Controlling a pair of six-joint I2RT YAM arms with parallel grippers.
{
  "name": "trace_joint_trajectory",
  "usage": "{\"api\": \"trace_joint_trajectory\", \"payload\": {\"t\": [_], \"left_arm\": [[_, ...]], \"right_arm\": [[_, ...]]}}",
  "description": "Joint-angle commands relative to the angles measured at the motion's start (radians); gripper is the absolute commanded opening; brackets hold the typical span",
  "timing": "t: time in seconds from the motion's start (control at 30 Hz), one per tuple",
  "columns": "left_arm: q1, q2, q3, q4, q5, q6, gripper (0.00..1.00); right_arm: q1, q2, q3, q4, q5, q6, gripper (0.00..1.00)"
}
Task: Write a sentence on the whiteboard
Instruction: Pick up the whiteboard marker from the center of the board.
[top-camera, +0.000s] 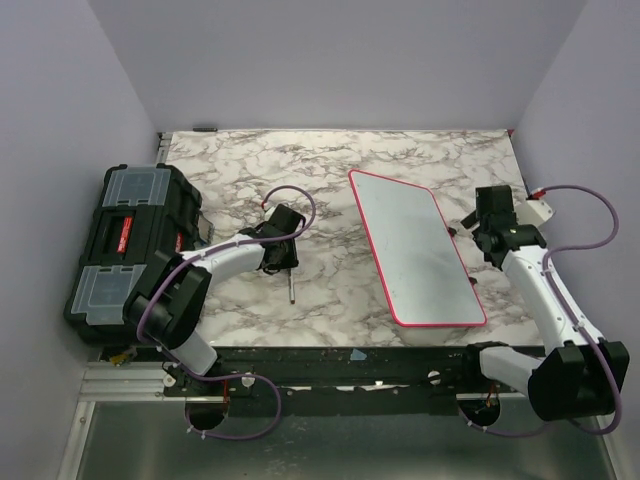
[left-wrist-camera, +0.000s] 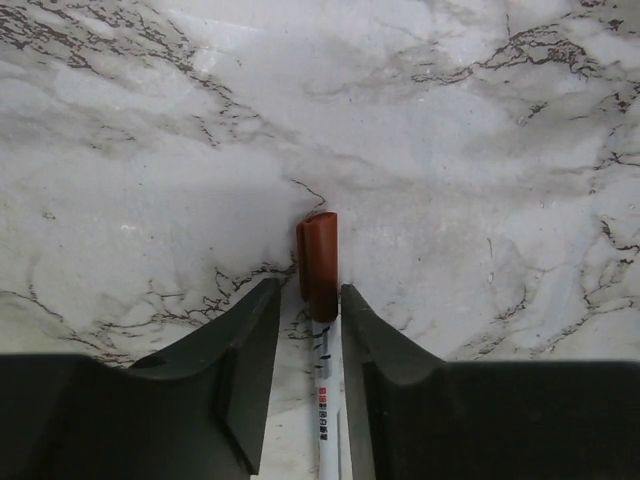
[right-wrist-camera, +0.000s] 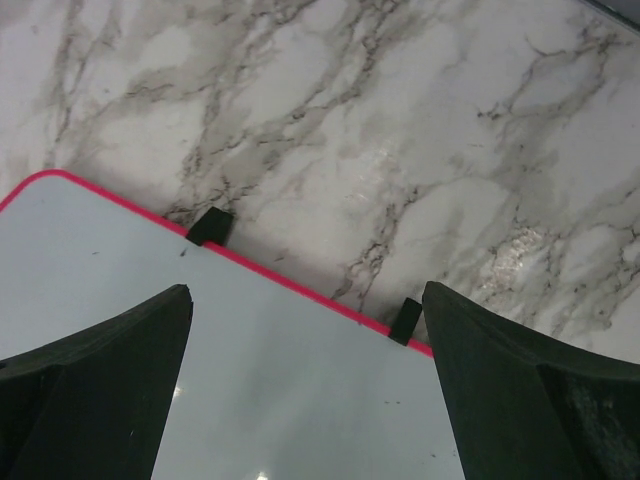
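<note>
A marker (left-wrist-camera: 322, 265) with a reddish-brown cap and a white printed barrel lies on the marble table; in the top view the marker (top-camera: 290, 290) pokes out below the left gripper (top-camera: 283, 258). My left gripper (left-wrist-camera: 308, 290) straddles it low over the table. The right finger (left-wrist-camera: 380, 350) touches the barrel, and a narrow gap remains at the left finger (left-wrist-camera: 240, 350). The whiteboard (top-camera: 415, 245), pale with a red-pink frame, lies right of centre and looks blank; the sentence is out of view. My right gripper (right-wrist-camera: 306, 290) hangs wide open over the table just beyond the whiteboard's right edge, shown as the right gripper (top-camera: 478, 225) from above.
A black toolbox (top-camera: 125, 240) with clear lid compartments stands at the table's left edge, close behind my left arm. Two small black clips (right-wrist-camera: 210, 226) (right-wrist-camera: 405, 320) sit on the whiteboard's frame. Walls enclose the table at the back and both sides.
</note>
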Motion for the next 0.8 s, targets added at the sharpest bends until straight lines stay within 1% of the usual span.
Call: {"api": "trace_joint_trajectory", "payload": {"t": [0.0,0.07,0.17,0.23,0.33,0.53,0.57,0.77], "left_arm": [[-0.004,0.022,0.000,0.044,0.041,-0.014,0.25],[-0.003,0.028,-0.004,0.049,0.042,-0.016,0.12],[-0.003,0.036,-0.002,0.050,0.045,-0.013,0.00],[-0.004,0.034,-0.003,0.049,0.043,-0.013,0.00],[-0.003,0.022,-0.008,0.050,0.046,-0.013,0.00],[-0.004,-0.007,0.001,0.045,0.071,-0.013,0.00],[-0.003,-0.014,0.003,0.043,0.075,-0.015,0.00],[-0.004,-0.062,0.022,0.015,0.079,-0.010,0.00]], "right_arm": [[-0.001,0.058,-0.044,-0.135,0.097,0.201,1.00],[-0.001,0.083,-0.053,-0.140,0.105,0.226,0.98],[-0.002,0.120,-0.068,-0.147,0.136,0.251,0.89],[-0.004,0.139,-0.073,-0.162,0.147,0.265,0.80],[-0.005,0.154,-0.085,-0.177,0.146,0.274,0.61],[-0.006,0.181,-0.118,-0.215,0.161,0.295,0.31],[-0.005,0.188,-0.121,-0.223,0.160,0.301,0.29],[-0.006,0.218,-0.144,-0.209,0.102,0.301,0.27]]}}
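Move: The left fingers already straddle the marker by its cap: its middle lies about 3 cm back, in line with the hand and 1 cm below. From there the whiteboard's middle is some 26 cm right and 3 cm forward, the toolbox about 30 cm left and 1 cm forward. From the right hand, some 14 cm up, the near black clip is about 6 cm back and 1 cm left, the far clip 5 cm forward and 5 cm left, the whiteboard's middle level with it and 13 cm left. The left fingers close and pinch the marker at the lower part of its cap, then keep hold while the hand eases about 1.5 cm to the right, hardly rising. Meanwhile the open right hand sinks some 9 cm and draws back about 6 cm towards the near clip on the whiteboard's right edge, tipping more steeply down, turning a little clockwise and closing most of the way. ##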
